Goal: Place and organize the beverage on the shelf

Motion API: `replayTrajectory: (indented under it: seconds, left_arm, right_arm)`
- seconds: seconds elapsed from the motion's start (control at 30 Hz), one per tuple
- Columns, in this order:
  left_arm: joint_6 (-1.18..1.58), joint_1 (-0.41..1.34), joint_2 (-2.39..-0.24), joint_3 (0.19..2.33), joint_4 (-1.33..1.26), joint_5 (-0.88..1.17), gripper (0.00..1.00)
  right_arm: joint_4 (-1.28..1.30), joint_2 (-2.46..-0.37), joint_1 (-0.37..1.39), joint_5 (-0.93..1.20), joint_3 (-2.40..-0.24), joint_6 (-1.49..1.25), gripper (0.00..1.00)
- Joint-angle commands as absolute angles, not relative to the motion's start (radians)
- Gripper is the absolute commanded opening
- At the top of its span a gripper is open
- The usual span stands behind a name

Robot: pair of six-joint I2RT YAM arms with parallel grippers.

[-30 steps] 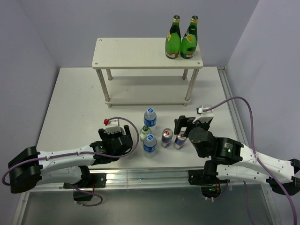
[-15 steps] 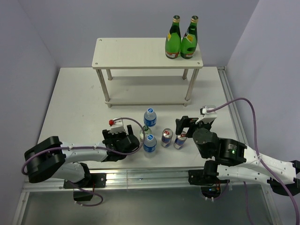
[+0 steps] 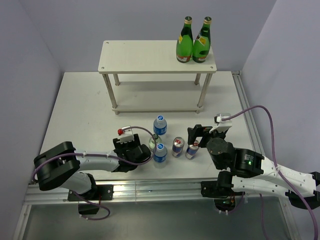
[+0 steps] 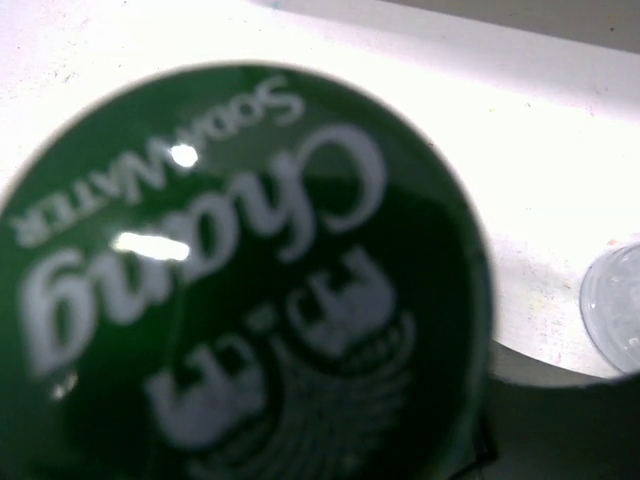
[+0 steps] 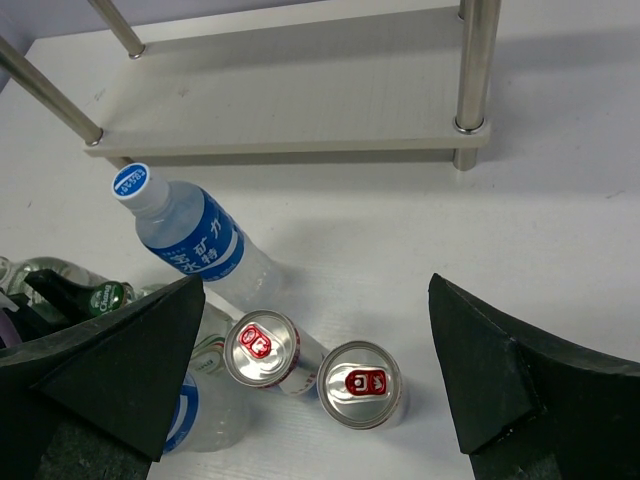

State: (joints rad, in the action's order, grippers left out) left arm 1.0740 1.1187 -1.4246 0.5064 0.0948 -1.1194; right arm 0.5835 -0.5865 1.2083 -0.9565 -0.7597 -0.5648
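The off-white shelf (image 3: 145,56) stands at the back with two green glass bottles (image 3: 193,42) on its top right. A clear soda bottle with a green cap (image 3: 154,141) (image 4: 240,280) stands among two blue-labelled water bottles (image 3: 159,125) (image 3: 160,152) and two red-topped cans (image 3: 178,146) (image 3: 191,149). My left gripper (image 3: 148,146) reaches in from the left, its jaws closed in on the soda bottle, and the cap fills the left wrist view. My right gripper (image 3: 198,134) (image 5: 316,290) hangs open over the cans (image 5: 262,348) (image 5: 358,382), touching nothing.
The shelf's lower board (image 5: 300,100) and a metal leg (image 5: 472,70) lie just beyond the drinks. The drinks stand close together, the near water bottle (image 5: 200,420) against the soda bottle. A metal rail (image 3: 165,189) runs along the table's near edge.
My left gripper has slid right to the soda bottle, and its jaws have come in from wide open onto it. The right gripper has barely shifted and stays open.
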Motion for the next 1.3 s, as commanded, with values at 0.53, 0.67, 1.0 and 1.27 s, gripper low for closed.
replayTrajectory:
  seconds: [0.53, 0.67, 1.0, 1.27]
  left_arm:
    - [0.387, 0.853, -1.363, 0.733, -0.426, -0.934, 0.00]
    - [0.324, 0.772, -1.439, 0.828, -0.462, -0.852, 0.00]
    - [0.272, 0.597, -1.657, 1.043, -0.500, -0.726, 0.00]
    - [0.242, 0.560, -1.790, 1.094, -0.603, -0.709, 0.00]
  right_arm:
    - [0.526, -0.584, 1.218, -0.974, -0.750, -0.561, 1.00]
    - [0.526, -0.583, 1.218, -0.974, -0.749, -0.563, 1.00]
    - [0.520, -0.572, 1.224, -0.969, -0.742, -0.560, 1.00]
    - [0.515, -0.580, 1.229, -0.968, -0.738, -0.558, 1.00]
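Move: The left hand already grips the Chang soda bottle. Its goal, the left end of the lower shelf, is about 25 cm ahead, straight on and some 3 cm below the hand point; the shelf's front left leg stands about 20 cm ahead and 6 cm left. The green-capped bottle is roughly level, 13 cm to the right; the rear water bottle 8 cm ahead, 16 cm right. From the right hand that shelf end lies about 29 cm ahead, 33 cm left and 22 cm lower. Keeping its pinch on the Chang soda bottle, the left hand lifts it off the table and carries it forward about 22 cm towards the left end of the lower shelf. It climbs some 11 cm on the way, then sinks about 3 cm as it comes in over the board's front part, the wrist barely tilting. ##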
